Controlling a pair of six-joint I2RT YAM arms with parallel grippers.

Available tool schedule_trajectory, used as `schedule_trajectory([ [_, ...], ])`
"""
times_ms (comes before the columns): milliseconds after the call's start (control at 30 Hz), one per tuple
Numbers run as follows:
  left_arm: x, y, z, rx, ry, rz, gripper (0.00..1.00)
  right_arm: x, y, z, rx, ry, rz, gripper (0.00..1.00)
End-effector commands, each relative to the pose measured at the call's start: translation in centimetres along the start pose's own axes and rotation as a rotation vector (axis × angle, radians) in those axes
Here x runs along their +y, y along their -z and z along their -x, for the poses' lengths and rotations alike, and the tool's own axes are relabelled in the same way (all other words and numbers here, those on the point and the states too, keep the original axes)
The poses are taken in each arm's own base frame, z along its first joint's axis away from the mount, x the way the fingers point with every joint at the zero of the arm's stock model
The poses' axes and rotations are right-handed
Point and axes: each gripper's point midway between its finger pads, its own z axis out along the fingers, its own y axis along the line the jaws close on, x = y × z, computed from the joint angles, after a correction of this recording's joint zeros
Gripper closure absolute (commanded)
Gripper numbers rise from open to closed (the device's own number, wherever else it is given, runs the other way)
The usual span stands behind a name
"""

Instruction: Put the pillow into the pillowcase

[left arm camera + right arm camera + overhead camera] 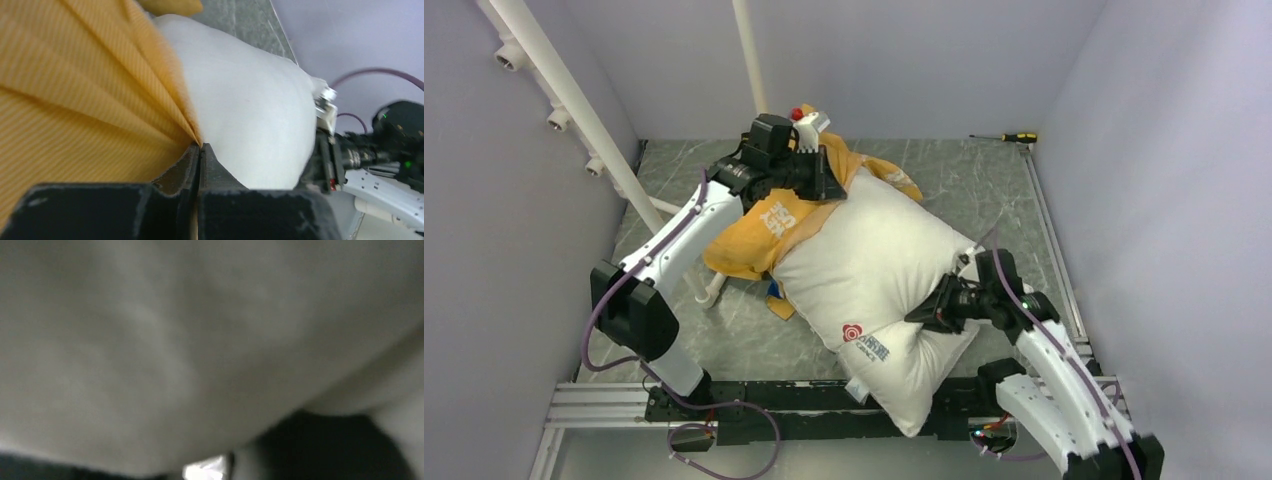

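Note:
The plump white pillow lies diagonally across the table, its red-and-blue logo toward the near end. Its far end sits partly inside the yellow-orange pillowcase, which is bunched on its left. My left gripper is at the far end of the pillow, shut on a gathered edge of the pillowcase; the jaws meet tight on the fabric beside the pillow. My right gripper presses into the pillow's right side and dents it. White pillow cloth fills the right wrist view, hiding the jaws.
A screwdriver with a yellow handle lies at the far right edge. A white pipe frame slants along the left. A white camera with a red plug is mounted on the left gripper. Purple walls enclose the table; the pillow overhangs the aluminium rail at the near edge.

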Motion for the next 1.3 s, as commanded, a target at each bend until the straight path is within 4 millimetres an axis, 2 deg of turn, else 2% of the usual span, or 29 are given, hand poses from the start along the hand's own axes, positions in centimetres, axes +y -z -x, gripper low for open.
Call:
schedule_trajectory([
  [0,-5.9,0.7,-1.9,0.083,-0.098,-0.135,0.98,5.2,-4.1,8.2,-0.181,0.151,0.165,0.99],
  [67,-6.7,0.7,-2.5,0.099,-0.11,-0.133,0.99,8.0,-4.0,10.9,-0.24,0.234,0.18,1.0],
  [100,-7.0,0.8,-2.7,0.107,-0.117,-0.127,0.99,11.0,-2.8,12.5,-0.29,0.294,0.205,1.0],
  [133,-7.0,0.8,-2.9,0.115,-0.12,-0.114,0.99,13.1,-2.0,13.5,-0.32,0.35,0.217,1.0],
  [200,-7.2,0.7,-2.9,0.109,-0.127,-0.102,0.99,17.5,0.2,14.7,-0.369,0.45,0.276,1.0],
  [333,-8.9,0.0,-2.1,0.085,-0.104,-0.151,0.99,25.4,4.1,14.0,-0.397,0.587,0.506,1.0],
  [433,-11.5,-0.7,-1.0,0.076,-0.124,-0.209,0.99,28.7,4.7,12.7,-0.357,0.615,0.648,1.0],
  [533,-13.8,-1.2,-0.2,0.09,-0.148,-0.276,0.95,29.9,4.9,11.8,-0.347,0.6,0.738,1.0],
  [567,-13.5,-1.3,-0.1,0.099,-0.155,-0.252,0.86,30.0,5.0,11.9,-0.357,0.593,0.741,1.0],
  [667,-12.0,0.1,1.4,0.064,-0.214,-0.101,0.44,30.3,6.0,12.7,-0.42,0.599,0.682,1.0],
  [733,-11.1,2.2,2.9,0.003,-0.268,0.003,0.25,31.2,7.2,13.4,-0.483,0.611,0.655,1.0],
  [767,-11.0,3.9,3.6,-0.041,-0.297,0.043,0.17,31.4,7.3,13.8,-0.495,0.61,0.638,1.0],
  [800,-10.6,5.0,4.0,-0.068,-0.322,0.086,0.03,31.8,7.4,14.2,-0.503,0.612,0.626,1.0],
  [933,-9.9,9.5,4.3,-0.144,-0.356,0.179,0.01,33.0,6.4,15.7,-0.484,0.617,0.601,1.0],
  [1033,-9.0,11.8,2.7,-0.158,-0.27,0.227,0.01,33.7,5.9,16.6,-0.488,0.619,0.605,1.0],
  [1100,-7.8,12.7,0.5,-0.15,-0.158,0.263,0.01,34.1,5.7,17.3,-0.497,0.622,0.601,1.0],
  [1167,-5.0,13.2,-2.8,-0.125,-0.065,0.343,0.01,34.5,5.3,18.1,-0.501,0.62,0.597,1.0],
  [1200,-3.9,14.2,-4.0,-0.135,-0.025,0.381,0.01,34.6,5.1,18.3,-0.498,0.62,0.599,1.0],
  [1233,-2.7,14.1,-5.6,-0.11,0.019,0.418,0.01,34.7,4.8,18.7,-0.495,0.618,0.599,1.0],
  [1267,-1.9,14.8,-7.0,-0.107,0.054,0.445,0.01,34.6,4.4,19.1,-0.489,0.609,0.589,1.0],
])
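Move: The right hand is at the pillow's near right part, its fingers half shut around a fold right at the tips. From there the pillow's logo is about 11 cm left and 2 cm back, the white label some 10 cm left and 13 cm back, and the pillowcase mouth roughly 18 cm ahead, 16 cm left and somewhat higher. The left hand grips the pillowcase hem at its fingertips; the pillow fold lies about 22 cm back, 14 cm right and 14 cm below it. Forward and up, some 23 cm each way and about 10 cm left, the right hand finishes shutting on the pillow fold and hauls it towards the pillowcase mouth, tipping upward nearly 40 degrees. The left keeps hold of the hem at first, easing a few centimetres right, then opens wide, lets go, and swings back, up and left over the folded-up pillow. ##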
